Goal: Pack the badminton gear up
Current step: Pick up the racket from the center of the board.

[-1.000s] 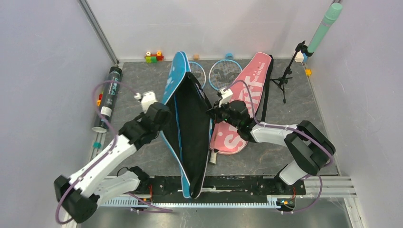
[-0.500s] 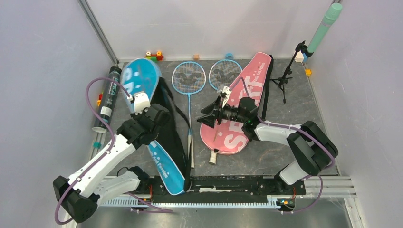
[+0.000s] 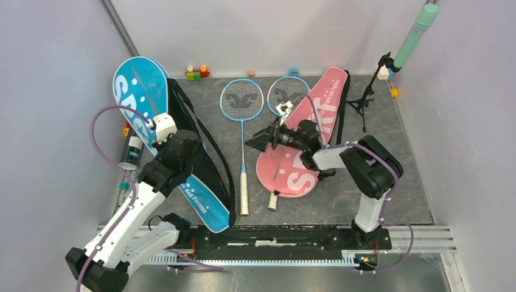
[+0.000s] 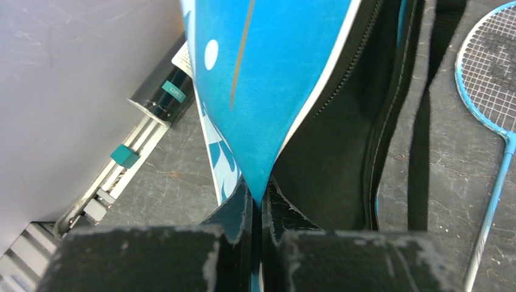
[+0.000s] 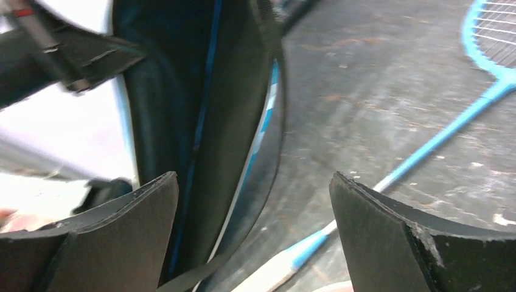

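My left gripper [image 3: 159, 135] is shut on the edge of the blue "SPORT" racket bag [image 3: 143, 85], which stands lifted open at the left and shows its black lining. In the left wrist view the blue flap [image 4: 274, 73] is pinched between the pads [image 4: 240, 213]. A blue racket [image 3: 242, 100] lies bare on the table. A second racket [image 3: 285, 91] lies partly under the pink bag [image 3: 316, 131]. My right gripper [image 3: 254, 141] hangs open and empty over the blue racket's shaft [image 5: 426, 146], with the blue bag's black inside [image 5: 225, 121] to its left. The dark tube [image 3: 130, 151] lies by the left wall.
A black tripod stand [image 3: 365, 97] is at the back right, with a green cylinder [image 3: 414, 36] above it. Small toy blocks [image 3: 196, 73] sit along the back wall. A metal rail [image 4: 115, 182] runs along the left edge beside the tube [image 4: 161, 97].
My right gripper let go of the blue bag, opened wide and rose a little. My left arm swung the bag to the left, which uncovered the blue racket.
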Controlling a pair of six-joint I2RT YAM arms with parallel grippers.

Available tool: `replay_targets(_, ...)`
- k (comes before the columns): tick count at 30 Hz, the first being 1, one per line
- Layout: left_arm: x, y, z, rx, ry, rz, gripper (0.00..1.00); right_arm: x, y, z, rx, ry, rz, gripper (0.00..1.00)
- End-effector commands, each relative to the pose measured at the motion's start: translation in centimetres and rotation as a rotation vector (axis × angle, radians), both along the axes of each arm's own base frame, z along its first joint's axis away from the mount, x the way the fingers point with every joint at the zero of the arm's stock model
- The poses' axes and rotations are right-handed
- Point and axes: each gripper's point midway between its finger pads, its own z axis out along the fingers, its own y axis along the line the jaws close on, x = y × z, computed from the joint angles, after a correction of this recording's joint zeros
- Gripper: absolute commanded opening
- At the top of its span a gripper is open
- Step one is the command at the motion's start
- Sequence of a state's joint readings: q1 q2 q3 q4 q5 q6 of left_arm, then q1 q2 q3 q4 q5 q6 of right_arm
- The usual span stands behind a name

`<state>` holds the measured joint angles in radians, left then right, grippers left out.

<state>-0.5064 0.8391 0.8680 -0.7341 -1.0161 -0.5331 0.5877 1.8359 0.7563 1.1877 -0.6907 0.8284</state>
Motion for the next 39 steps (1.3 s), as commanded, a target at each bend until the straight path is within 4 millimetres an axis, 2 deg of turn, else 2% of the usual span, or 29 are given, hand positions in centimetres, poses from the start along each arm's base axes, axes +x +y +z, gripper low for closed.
replay_targets(1, 2.5, -0.5, -0.7, -0.064, -0.053, -0.053, 0.02, 5.4, 1.5, -5.0, -0.364, -0.07, -0.287, 0.98)
replay_targets(3, 3.2, -0.8, -2.0, -0.094, -0.036, -0.079, 0.02, 6.8, 1.3, -6.8, -0.444, -0.055, -0.383, 0.98)
replay_targets(6, 3.4, -0.5, -3.2, -0.094, -0.005, -0.063, 0.02, 7.6, 2.4, -10.3, -0.567, -0.003, -0.395, 0.99)
replay_targets(9, 3.5, -0.2, -3.7, -0.092, 0.0, -0.055, 0.02, 7.6, 4.6, -12.5, -0.676, -0.019, -0.383, 0.93)
replay_targets(10, 3.6, -0.3, -3.9, -0.097, 0.0, -0.063, 0.02, 8.2, 4.9, -12.9, -0.714, -0.029, -0.414, 0.91)
replay_targets(15, 3.6, -0.7, -4.3, -0.123, -0.01, -0.085, 0.02, 8.1, 4.4, -16.2, -0.887, -0.015, -0.523, 0.78)
replay_targets(18, 3.5, -0.8, -4.3, -0.131, -0.016, -0.092, 0.02, 7.3, 4.3, -18.6, -0.947, 0.024, -0.511, 0.64)
replay_targets(20, 3.5, -0.9, -4.2, -0.14, -0.028, -0.096, 0.02, 6.7, 4.6, -19.5, -0.979, 0.019, -0.498, 0.5)
replay_targets(22, 3.5, -1.0, -4.2, -0.147, -0.038, -0.1, 0.02, 6.4, 4.9, -19.6, -1.013, -0.018, -0.502, 0.3)
replay_targets(25, 3.4, -1.1, -4.1, -0.15, -0.036, -0.108, 0.02, 7.1, 5.0, -17.8, -1.027, -0.088, -0.554, 0.0)
replay_targets(28, 3.1, -1.1, -4.1, -0.153, -0.033, -0.113, 0.02, 8.8, 4.5, -13.8, -1.0, -0.171, -0.647, 0.0)
replay_targets(32, 3.1, -1.6, -4.0, -0.174, -0.044, -0.14, 0.02, 10.3, 4.4, -6.7, -0.915, -0.293, -0.727, 0.0)
replay_targets(36, 3.3, -2.3, -4.0, -0.195, -0.043, -0.178, 0.02, 10.3, 3.5, -1.0, -0.85, -0.384, -0.764, 0.0)
replay_targets(39, 3.6, -2.8, -4.0, -0.208, -0.042, -0.204, 0.02, 9.4, 2.0, 1.8, -0.809, -0.433, -0.782, 0.0)
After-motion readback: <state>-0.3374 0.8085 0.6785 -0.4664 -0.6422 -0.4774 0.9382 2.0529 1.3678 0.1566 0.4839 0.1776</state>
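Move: On the board, the racket's mid-shaft is the right hand's target: about 8 cm ahead, 7 cm to its left and 15 cm below. The pink bag lies beside it, its middle around 11 cm ahead and 18 cm to the hand's right. The blue bag, held by the left hand, has its middle roughly 29 cm left and 4 cm ahead of the right hand. From the left hand, the shaft is some 24 cm right, 12 cm ahead and 20 cm below. Diving some 15 cm down while reaching forward and left, the right hand swings its open fingers from pointing left to pointing down over the racket, pinches the mid-shaft, then lifts about 6 cm, drifting right. The left hand keeps its pinch on the blue bag, lowering it about 6 cm early on and easing slightly forward. ##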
